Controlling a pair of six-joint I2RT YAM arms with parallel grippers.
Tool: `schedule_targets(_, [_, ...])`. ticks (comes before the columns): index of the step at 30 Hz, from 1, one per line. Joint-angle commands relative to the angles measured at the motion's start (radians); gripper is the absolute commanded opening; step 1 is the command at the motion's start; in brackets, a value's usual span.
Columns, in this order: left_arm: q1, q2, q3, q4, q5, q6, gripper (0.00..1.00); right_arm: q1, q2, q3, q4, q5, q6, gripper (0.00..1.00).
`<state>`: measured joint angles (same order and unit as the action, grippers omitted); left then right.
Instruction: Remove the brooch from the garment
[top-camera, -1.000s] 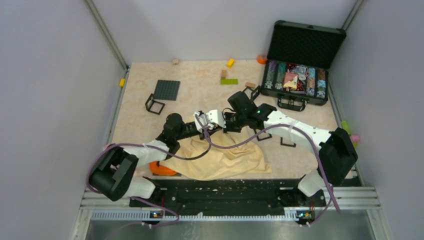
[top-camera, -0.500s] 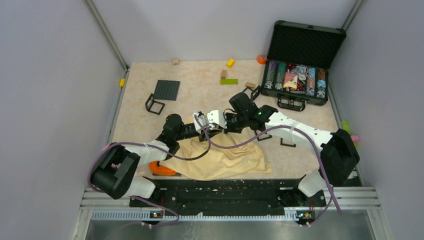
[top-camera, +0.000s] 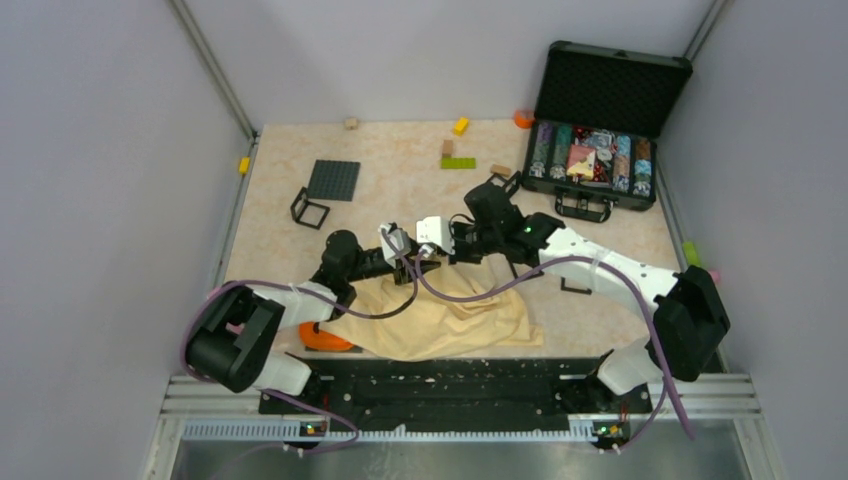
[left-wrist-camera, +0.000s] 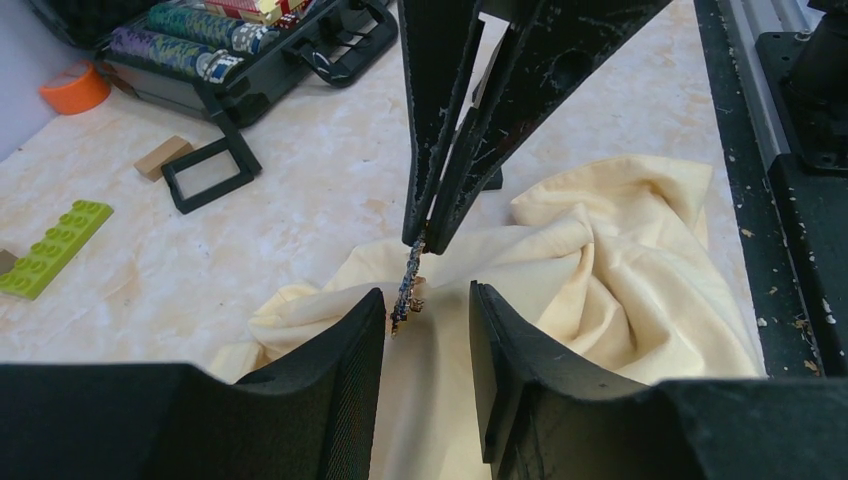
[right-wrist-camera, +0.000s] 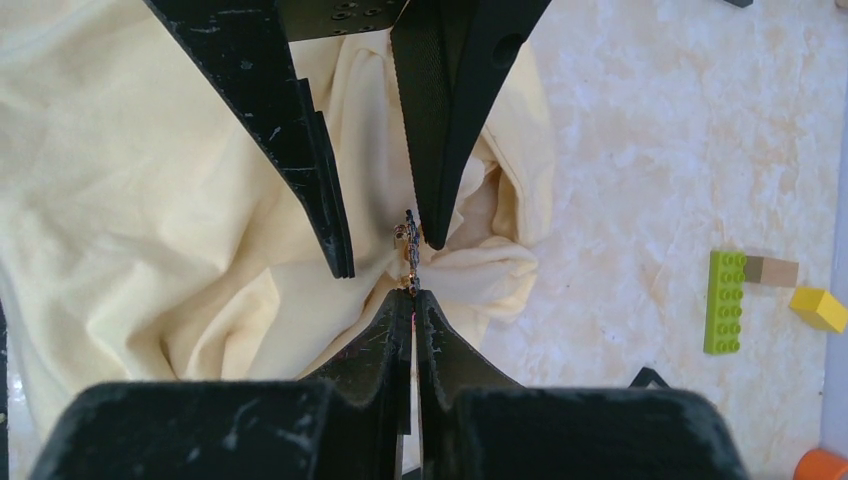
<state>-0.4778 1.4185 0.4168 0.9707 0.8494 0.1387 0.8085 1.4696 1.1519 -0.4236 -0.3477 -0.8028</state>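
The brooch (left-wrist-camera: 408, 285) is a tiny gold and dark piece, seen edge-on, held in the air well above the pale yellow garment (left-wrist-camera: 600, 250). My right gripper (right-wrist-camera: 412, 295) is shut on the brooch (right-wrist-camera: 408, 248) at its near edge. It reaches down from the top of the left wrist view (left-wrist-camera: 425, 238). My left gripper (left-wrist-camera: 427, 300) is open, with one finger on each side of the brooch and neither pad pressing it. In the top view both grippers meet over the garment (top-camera: 440, 315) near its far edge, and the brooch is too small to see there.
An open black case (top-camera: 590, 160) of chips stands at the back right. A black baseplate (top-camera: 333, 180) and a black square frame (top-camera: 309, 208) lie at the back left. A green brick (top-camera: 458, 163), a yellow brick (top-camera: 461, 126) and wooden blocks lie beyond. An orange object (top-camera: 322, 338) lies under my left arm.
Both grippers have barely moved over the garment's far edge, and the left wrist has turned. The right gripper stays shut.
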Motion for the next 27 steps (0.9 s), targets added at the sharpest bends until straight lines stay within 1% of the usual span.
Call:
schedule_targets(1, [0.001, -0.027, 0.007, 0.065, 0.035, -0.001, 0.41, -0.003, -0.013, 0.043, 0.01, -0.038, -0.011, 0.0])
schedule_targets(5, [0.001, -0.025, 0.024, 0.019, 0.045, 0.009, 0.38, -0.002, -0.011, 0.047, 0.006, -0.047, -0.013, 0.0])
schedule_targets(7, [0.001, -0.019, 0.024, 0.032, 0.051, 0.007, 0.36, -0.002, -0.005, 0.052, -0.002, -0.047, -0.015, 0.0])
schedule_targets(8, [0.0, -0.016, 0.023, 0.041, 0.054, 0.0, 0.34, -0.002, -0.001, 0.055, -0.006, -0.046, -0.015, 0.0])
schedule_targets(10, [0.002, -0.011, 0.03, 0.038, 0.052, -0.008, 0.27, -0.001, 0.001, 0.057, -0.008, -0.049, -0.015, 0.0])
schedule_targets(15, [-0.001, 0.004, 0.04, 0.054, 0.058, -0.021, 0.26, 0.009, 0.008, 0.058, -0.011, -0.044, -0.016, 0.0])
schedule_targets(18, [0.0, 0.01, 0.045, 0.053, 0.058, -0.025, 0.21, 0.009, 0.011, 0.06, -0.012, -0.045, -0.018, 0.0])
schedule_targets(24, [-0.005, 0.012, 0.056, 0.021, 0.058, -0.009, 0.21, 0.015, 0.018, 0.064, -0.017, -0.044, -0.018, 0.0])
schedule_targets(25, [-0.008, 0.012, 0.06, 0.0, 0.055, 0.002, 0.18, 0.016, 0.019, 0.068, -0.018, -0.045, -0.018, 0.0])
schedule_targets(27, [-0.013, 0.01, 0.076, -0.052, 0.047, 0.032, 0.07, 0.02, 0.022, 0.075, -0.022, -0.044, -0.019, 0.0])
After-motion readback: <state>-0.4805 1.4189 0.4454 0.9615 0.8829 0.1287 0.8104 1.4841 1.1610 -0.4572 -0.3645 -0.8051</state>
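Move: The brooch is already free of the garment, pinched by the right hand, its middle about 1 cm to the left of the right hand point and 1 cm below. From the left hand, its open fingers astride it, the brooch is some 1 cm to the right and 1 cm ahead, level with it. The garment's middle lies about 7 cm back from the left hand and 10 cm below; a black frame lies about 17 cm to its right, 1 cm ahead and 12 cm down. The left fingers close from under half open to nearly shut about the free end of the brooch, as the right hand keeps its pinch on the other. The left hand rises about 1 cm, edging slightly right, and the right eases down and back less than 1 cm, so the two sets of fingertips draw together with hardly any wrist turn. ##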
